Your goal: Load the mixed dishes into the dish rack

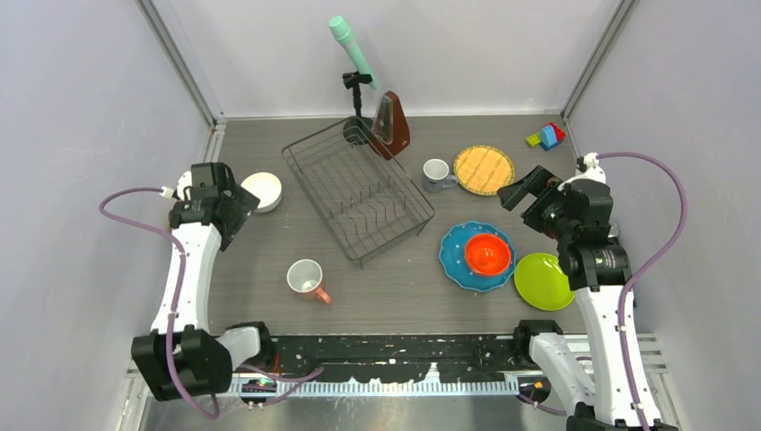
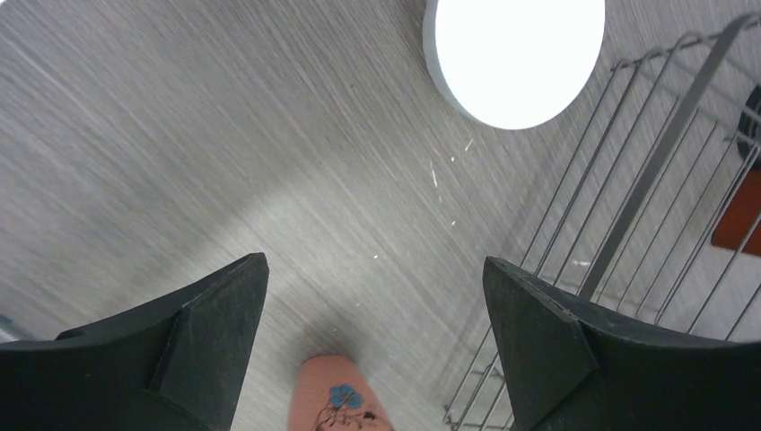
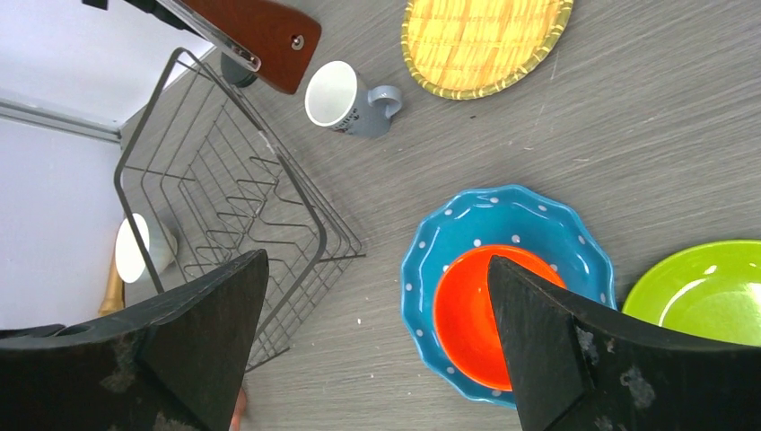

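Observation:
The black wire dish rack (image 1: 396, 238) stands empty at the table's middle. A white bowl (image 1: 262, 190) sits left of it and a pink mug (image 1: 308, 280) lies in front of it. A small grey mug (image 1: 437, 173) and a yellow woven plate (image 1: 484, 169) sit to its right. An orange bowl (image 1: 488, 254) rests on the blue dotted plate (image 1: 458, 242), with a lime green plate (image 1: 541, 281) beside it. My left gripper (image 1: 244, 201) is open and empty beside the white bowl (image 2: 513, 54), to the left of the pink mug (image 2: 339, 400). My right gripper (image 1: 520, 190) is open and empty above the orange bowl (image 3: 476, 314).
A brown metronome (image 1: 392, 124) stands at the rack's far corner, with a teal cylinder on a black stand (image 1: 352, 49) behind it. Coloured toy blocks (image 1: 546, 136) lie at the far right. Grey walls close in the table on three sides.

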`<state>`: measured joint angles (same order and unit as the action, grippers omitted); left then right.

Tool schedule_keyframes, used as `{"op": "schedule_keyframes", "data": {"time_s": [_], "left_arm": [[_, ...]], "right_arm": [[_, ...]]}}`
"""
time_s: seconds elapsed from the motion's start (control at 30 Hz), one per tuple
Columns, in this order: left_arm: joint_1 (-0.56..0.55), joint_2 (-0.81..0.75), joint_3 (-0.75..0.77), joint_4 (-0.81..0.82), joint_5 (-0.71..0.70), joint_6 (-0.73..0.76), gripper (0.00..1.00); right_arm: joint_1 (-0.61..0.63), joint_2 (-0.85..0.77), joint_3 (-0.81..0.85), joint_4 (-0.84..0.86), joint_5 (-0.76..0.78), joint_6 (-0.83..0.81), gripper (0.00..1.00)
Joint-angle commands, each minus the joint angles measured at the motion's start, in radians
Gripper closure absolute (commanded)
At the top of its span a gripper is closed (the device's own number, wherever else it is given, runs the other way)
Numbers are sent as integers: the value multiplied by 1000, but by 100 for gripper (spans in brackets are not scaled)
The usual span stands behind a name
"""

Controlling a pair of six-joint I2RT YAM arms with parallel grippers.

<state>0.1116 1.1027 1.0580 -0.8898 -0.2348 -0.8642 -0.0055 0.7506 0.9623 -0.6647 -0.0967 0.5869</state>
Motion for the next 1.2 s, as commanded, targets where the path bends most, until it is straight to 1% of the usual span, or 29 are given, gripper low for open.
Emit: {"op": "schedule_keyframes", "data": {"time_s": [0.0, 0.1, 0.17, 0.3, 0.4, 0.57, 0.67, 0.7, 0.77, 0.8, 0.9, 0.93, 0.97, 1.07, 1.1, 1.17], "left_arm": [[53, 82, 42, 68, 70, -84, 8], [75, 154, 38, 104, 93, -123, 9], [87, 205, 38, 133, 104, -169, 12], [95, 296, 25, 269, 148, -235, 17], [95, 364, 25, 335, 147, -288, 19], [95, 451, 34, 382, 125, -379, 20], [96, 493, 36, 397, 97, -423, 24], [95, 510, 37, 403, 94, -435, 28], [96, 537, 39, 409, 96, -454, 40], [96, 549, 41, 410, 101, -456, 45], [96, 574, 50, 394, 100, -450, 51], [96, 581, 53, 385, 92, -446, 56], [96, 585, 55, 372, 81, -446, 63], [96, 583, 71, 356, 71, -424, 95], [95, 575, 79, 341, 69, -419, 100], [96, 542, 81, 328, 75, -405, 100]], "right_arm": [[6, -16, -7, 66, -32, 23, 2], [6, -10, -9, 66, -37, 24, 2], [6, 1, -4, 66, -45, 24, 2], [6, 19, 1, 66, -73, 27, 2], [6, 32, 3, 73, -114, 34, 3], [6, 52, 3, 80, -132, 42, 3], [6, 67, 6, 82, -134, 44, 3], [6, 70, 9, 82, -135, 44, 4], [6, 81, 13, 80, -136, 44, 4], [6, 87, 14, 80, -136, 46, 4], [6, 97, 16, 79, -141, 49, 4], [6, 101, 17, 79, -143, 51, 4], [6, 102, 20, 80, -146, 52, 4], [6, 108, 24, 82, -147, 57, 5], [6, 109, 26, 83, -148, 62, 5], [6, 114, 28, 89, -158, 70, 5]]}}
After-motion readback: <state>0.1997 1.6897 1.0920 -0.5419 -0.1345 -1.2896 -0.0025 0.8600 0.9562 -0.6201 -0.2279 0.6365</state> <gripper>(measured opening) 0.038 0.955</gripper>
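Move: The white bowl lies about 16 cm ahead of the left hand, level with it sideways and some 14 cm below. The pink mug is about 24 cm back and 13 cm right of the bowl; the dish rack's middle is some 28 cm right of the bowl and about 1 cm farther out. From the right hand, the bowl is roughly 65 cm left, 6 cm ahead and 23 cm down. Left hand sinks about 13 cm and 10 forward, pinching the white bowl's near rim; right hand drifts left. ##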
